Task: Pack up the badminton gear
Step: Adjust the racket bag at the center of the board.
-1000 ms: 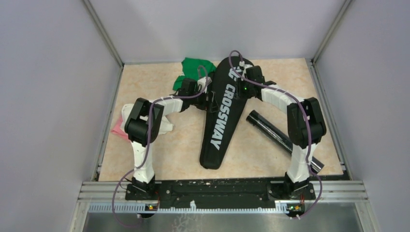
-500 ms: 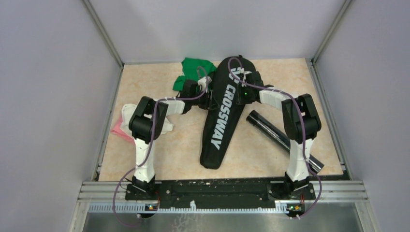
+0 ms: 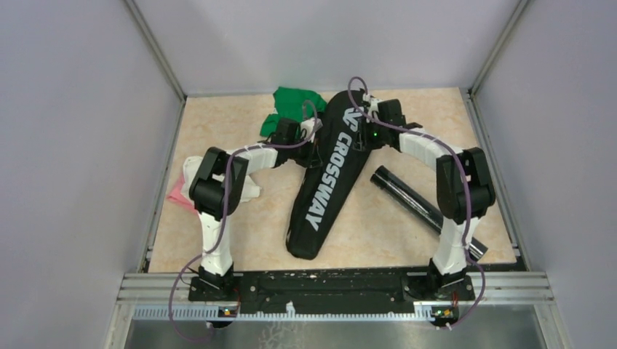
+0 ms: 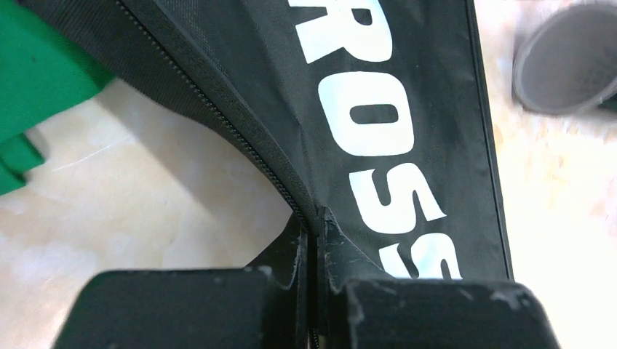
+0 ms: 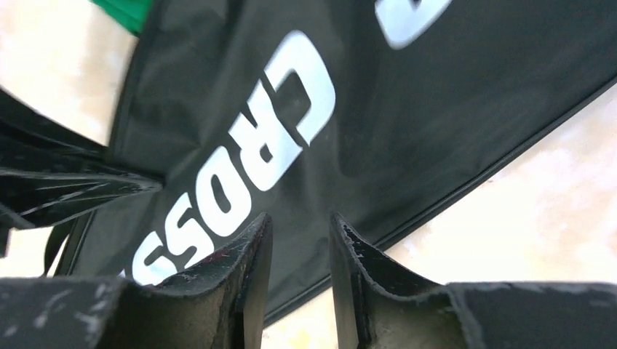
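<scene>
The black "CROSSWAY" racket bag (image 3: 327,182) lies slanted on the table, its wide end at the back. My left gripper (image 3: 314,145) is shut on the bag's zipper edge (image 4: 276,182); in the left wrist view the fingertips (image 4: 326,225) pinch the seam. My right gripper (image 3: 364,131) hovers over the bag's wide end near its right edge (image 5: 466,182), jaws apart with nothing between them. The long black tube (image 3: 418,207) lies to the right of the bag, and its open end (image 4: 564,58) shows in the left wrist view.
A green cloth (image 3: 295,102) lies partly under the bag's back left edge. White and pink cloths (image 3: 185,185) sit by the left wall, behind my left arm. Grey walls enclose the table on three sides.
My left gripper has closed on the bag's zipper edge. The bag's narrow near end has swung to the left. My right gripper has shifted slightly over the wide end.
</scene>
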`<action>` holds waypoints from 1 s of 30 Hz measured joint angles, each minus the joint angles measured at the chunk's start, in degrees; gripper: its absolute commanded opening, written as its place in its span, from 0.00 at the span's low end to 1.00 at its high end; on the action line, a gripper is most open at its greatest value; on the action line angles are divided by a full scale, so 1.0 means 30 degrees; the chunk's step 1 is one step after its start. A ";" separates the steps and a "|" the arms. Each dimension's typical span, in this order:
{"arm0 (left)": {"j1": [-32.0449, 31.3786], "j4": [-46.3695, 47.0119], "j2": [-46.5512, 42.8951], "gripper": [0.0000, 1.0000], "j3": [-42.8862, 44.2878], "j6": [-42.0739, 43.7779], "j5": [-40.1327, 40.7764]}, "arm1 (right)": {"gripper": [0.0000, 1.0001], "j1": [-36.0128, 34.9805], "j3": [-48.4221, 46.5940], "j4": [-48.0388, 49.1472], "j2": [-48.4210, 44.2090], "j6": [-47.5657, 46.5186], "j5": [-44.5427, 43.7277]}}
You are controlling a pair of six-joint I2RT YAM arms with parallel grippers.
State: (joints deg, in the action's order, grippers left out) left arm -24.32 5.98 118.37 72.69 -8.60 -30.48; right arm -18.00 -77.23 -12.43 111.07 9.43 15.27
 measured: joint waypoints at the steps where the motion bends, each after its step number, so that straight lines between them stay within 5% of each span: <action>1: 0.0000 -0.1027 -0.0306 0.00 0.0226 0.0772 0.0051 | 0.39 0.0080 0.0000 -0.0029 -0.0430 -0.0153 0.0262; 6: -0.0015 -0.5858 -0.2215 0.00 0.1486 0.4969 0.0379 | 0.56 0.0313 -0.0036 -0.0233 -0.3570 -0.1319 0.1610; 12: -0.0022 -0.9894 -0.5501 0.00 0.2280 0.9282 0.1377 | 0.64 0.0313 -0.0627 -0.0831 -0.6120 -0.2951 0.2878; 30: -0.0546 -1.5205 -1.1774 0.00 0.2142 1.8935 0.4029 | 0.66 0.0313 -0.0845 -0.6426 -1.2320 -0.9610 0.5785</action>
State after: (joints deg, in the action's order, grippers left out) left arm -25.96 -39.64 83.05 79.11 48.21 -18.39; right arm -17.06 -79.77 -31.70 74.11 -19.40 32.62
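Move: The racket bag is already pinched by its zip edge in the left hand, its middle some 5 cm back and 4 cm to the right of those fingers, about 2 cm lower. From the left hand the green cloth lies about 15 cm ahead and 7 cm left, the white towel about 27 cm left and 6 cm back. The right hand is clear of the bag, whose middle is 9 cm back, 10 cm left and 5 cm below; the black tube is about 20 cm back and 20 cm right. The racket bag, still pinched at its zip edge, is hauled up almost 20 cm by the left hand, which also goes some 10 cm left and a little back towards the white towel, its wrist tilting and turning clockwise. The empty right hand rises about 25 cm away from the bag, then also draws back some 10 cm, opening its fingers wider as the wrist tips up and turns counter-clockwise. ##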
